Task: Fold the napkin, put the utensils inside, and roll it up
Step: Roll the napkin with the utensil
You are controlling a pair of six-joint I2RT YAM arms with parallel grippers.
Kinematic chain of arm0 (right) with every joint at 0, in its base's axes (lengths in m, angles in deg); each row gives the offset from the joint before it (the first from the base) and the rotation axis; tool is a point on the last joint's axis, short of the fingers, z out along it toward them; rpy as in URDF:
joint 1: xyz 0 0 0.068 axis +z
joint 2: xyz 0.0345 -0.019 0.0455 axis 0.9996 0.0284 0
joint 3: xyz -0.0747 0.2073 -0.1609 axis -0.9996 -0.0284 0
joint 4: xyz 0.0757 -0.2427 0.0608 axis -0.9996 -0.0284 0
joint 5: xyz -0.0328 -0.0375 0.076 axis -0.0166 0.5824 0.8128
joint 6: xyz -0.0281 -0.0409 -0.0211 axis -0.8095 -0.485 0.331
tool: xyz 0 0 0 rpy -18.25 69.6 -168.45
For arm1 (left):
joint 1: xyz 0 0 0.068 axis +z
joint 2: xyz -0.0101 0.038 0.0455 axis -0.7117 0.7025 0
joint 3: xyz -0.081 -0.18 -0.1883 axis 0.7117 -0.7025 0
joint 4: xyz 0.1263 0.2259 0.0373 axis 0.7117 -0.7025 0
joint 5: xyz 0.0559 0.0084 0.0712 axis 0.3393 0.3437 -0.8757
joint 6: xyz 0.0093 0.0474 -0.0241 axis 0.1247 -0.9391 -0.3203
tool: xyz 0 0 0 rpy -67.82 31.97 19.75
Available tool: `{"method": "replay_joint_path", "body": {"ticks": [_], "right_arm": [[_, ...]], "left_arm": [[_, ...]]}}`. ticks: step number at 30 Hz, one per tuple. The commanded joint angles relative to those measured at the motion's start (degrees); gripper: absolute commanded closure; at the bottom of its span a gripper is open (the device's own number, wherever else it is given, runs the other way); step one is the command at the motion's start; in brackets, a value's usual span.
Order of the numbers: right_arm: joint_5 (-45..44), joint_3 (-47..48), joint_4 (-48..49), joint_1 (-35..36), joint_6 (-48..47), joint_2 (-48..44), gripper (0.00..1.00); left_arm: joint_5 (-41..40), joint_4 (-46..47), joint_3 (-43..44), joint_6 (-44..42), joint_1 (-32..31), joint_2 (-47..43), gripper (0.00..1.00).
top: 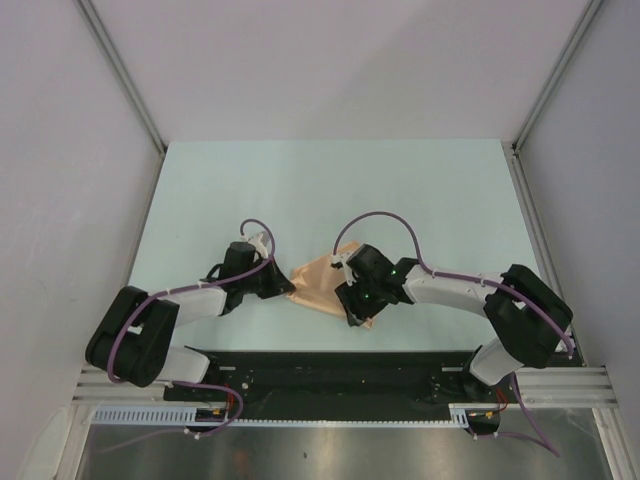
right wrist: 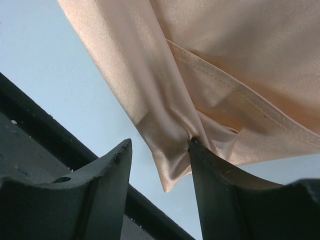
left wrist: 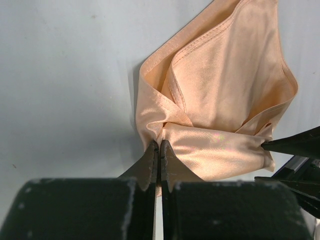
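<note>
The peach-orange napkin [top: 318, 282] lies bunched and wrinkled on the pale table [top: 330, 190], between the two arms near the front edge. My left gripper [top: 285, 285] is shut on the napkin's left corner; in the left wrist view the cloth [left wrist: 220, 100] fans out from the pinched jaws [left wrist: 159, 145]. My right gripper [top: 352, 305] stands open at the cloth's right end. A hanging corner of the napkin [right wrist: 210, 65] dips between its fingers [right wrist: 160, 144], and the right fingertip [right wrist: 196, 147] presses into a fold. The utensils are out of view.
A black base rail [top: 330, 365] runs along the table's near edge, just in front of the right gripper [right wrist: 30, 145]. White walls with metal posts [top: 125, 75] close in the table on the left, right and back.
</note>
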Motion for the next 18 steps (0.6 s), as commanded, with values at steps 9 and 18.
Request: {"method": "replay_joint_path", "body": {"ticks": [9,18], "right_arm": [[17.2,0.8,-2.9,-5.5,-1.5,4.5,0.75],[35.8,3.8,-5.3,-11.9,-3.0,12.1,0.87]], "left_arm": [[-4.3,-2.8,2.6,-2.7,-0.1,2.8,1.00],[-4.6,-4.6,4.8,-3.9,-0.1,4.2,1.00]]}}
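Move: Just under the right hand, within a centimetre, lies the napkin's near right corner, the end of the roll, between its open fingers. The roll's left end, in the left fingers, is about 14 cm to the right hand's left and 6 cm farther out; the napkin's far edge is some 16 cm ahead and 1 cm left, and the table's front edge about 6 cm back. From the left hand that right corner lies some 14 cm right and 6 cm nearer. Closing on the napkin's near right corner, the right fingers sink barely half a centimetre and pinch the folded layers, then draw the corner back about 2 cm towards the table's front edge. Meanwhile the wrist tips some 25 degrees, swinging the fingertips back towards the base and a little left. The left fingers keep the roll's other end pinched, almost still. ##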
